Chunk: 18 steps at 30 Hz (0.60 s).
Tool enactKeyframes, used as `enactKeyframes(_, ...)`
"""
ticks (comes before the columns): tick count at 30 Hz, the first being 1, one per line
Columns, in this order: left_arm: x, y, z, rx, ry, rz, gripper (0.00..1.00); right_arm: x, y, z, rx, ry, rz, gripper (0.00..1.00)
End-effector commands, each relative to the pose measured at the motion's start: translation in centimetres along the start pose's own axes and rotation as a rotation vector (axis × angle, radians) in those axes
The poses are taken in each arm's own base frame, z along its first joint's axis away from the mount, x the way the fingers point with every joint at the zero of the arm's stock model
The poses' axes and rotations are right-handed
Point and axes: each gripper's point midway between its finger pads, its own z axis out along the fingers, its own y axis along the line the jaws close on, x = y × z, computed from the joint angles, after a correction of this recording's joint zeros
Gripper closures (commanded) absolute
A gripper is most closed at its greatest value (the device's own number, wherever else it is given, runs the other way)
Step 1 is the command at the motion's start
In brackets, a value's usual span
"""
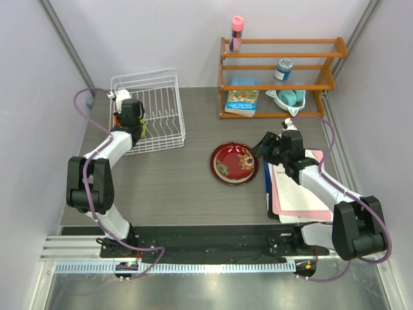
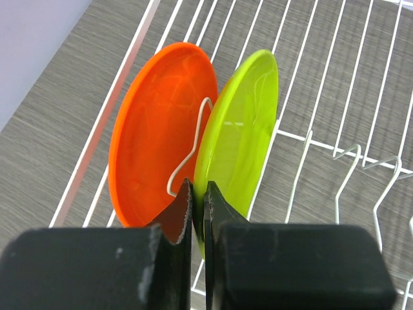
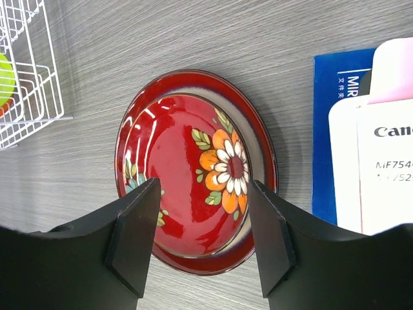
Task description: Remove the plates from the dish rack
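Note:
In the left wrist view an orange plate (image 2: 155,123) and a lime green plate (image 2: 242,129) stand on edge side by side among the prongs of the white wire dish rack (image 2: 348,161). My left gripper (image 2: 199,200) is shut on the near rim of the lime green plate. From above, the left gripper (image 1: 137,127) reaches into the left side of the dish rack (image 1: 161,97). A dark red floral plate (image 3: 187,174) lies on a larger red-rimmed plate (image 3: 268,155) on the table. My right gripper (image 3: 203,239) hovers open above their right edge, holding nothing.
An orange wooden shelf (image 1: 277,71) at the back right carries a teal dish (image 1: 290,97), a book (image 1: 242,102), a jar (image 1: 282,68) and a pink bottle (image 1: 237,32). A blue box (image 3: 342,129) with white papers (image 3: 387,161) lies right of the stacked plates.

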Motion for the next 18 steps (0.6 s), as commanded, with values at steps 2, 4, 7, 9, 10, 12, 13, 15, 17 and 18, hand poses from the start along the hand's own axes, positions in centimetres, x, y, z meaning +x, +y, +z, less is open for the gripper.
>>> enactKeyframes(2,-5.7,0.2,-2.7,0.02,-0.127,-0.06,1.0,-1.6,1.5,-0.2,-0.048,-0.037,-0.017,0.38)
enactKeyframes(4,-6.4,0.4,-3.3,0.019,-0.139,-0.036,1.0,-1.5,1.6,-0.2,-0.053,-0.036,-0.016,0.38)
enactKeyframes(7,-8.0,0.6,-4.8,0.026,-0.175,-0.02,1.0,-1.4,1.4,-0.2,-0.051,-0.035,-0.011,0.38)
enactKeyframes(9,-9.7,0.6,-5.9,0.036,-0.21,0.004,1.0,-1.5,1.6,-0.3,-0.054,-0.038,-0.013,0.38)
enactKeyframes(10,-9.4,0.8,-6.4,0.028,-0.188,0.03,1.0,-1.5,1.6,-0.4,-0.056,-0.04,-0.014,0.38)
enactKeyframes(12,-10.6,1.2,-8.2,0.027,-0.209,0.036,1.0,-1.7,1.9,-0.5,-0.064,-0.044,-0.012,0.38)
enactKeyframes(13,-10.6,1.1,-8.8,0.047,-0.208,0.035,1.0,-1.8,2.0,-0.6,-0.068,-0.046,-0.013,0.38)
enactKeyframes(15,-11.1,1.4,-10.8,0.087,-0.209,-0.015,1.0,-1.9,2.5,-0.7,-0.087,-0.041,-0.015,0.38)
enactKeyframes(17,-11.0,0.5,-12.3,0.174,-0.19,-0.038,1.0,-2.2,3.0,-1.0,-0.104,-0.041,-0.017,0.38)
enactKeyframes(18,-11.1,0.1,-13.7,0.23,-0.182,-0.076,1.0,-2.0,3.5,-1.2,-0.131,-0.027,-0.021,0.37)
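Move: My left hand already grips the near rim of the green plate in the rack, the plate's middle about 5 cm ahead, 1 cm to the right and 3 cm below. The orange plate stands roughly 6 cm ahead and 6 cm left, 4 cm lower. The red plate stack lies some 15 cm back, 40 cm right and 12 cm below that hand; from my right hand it is level fore and aft, about 6 cm left and 8 cm down. I keep my left fingers pinched on the green plate's rim and draw it up out of its slot, slowly at first, then faster, some 11 cm in all, easing back about 4 cm towards my base. Near the end I start swinging right, away from the orange plate, and tip the fingers up by nearly 10 degrees. ##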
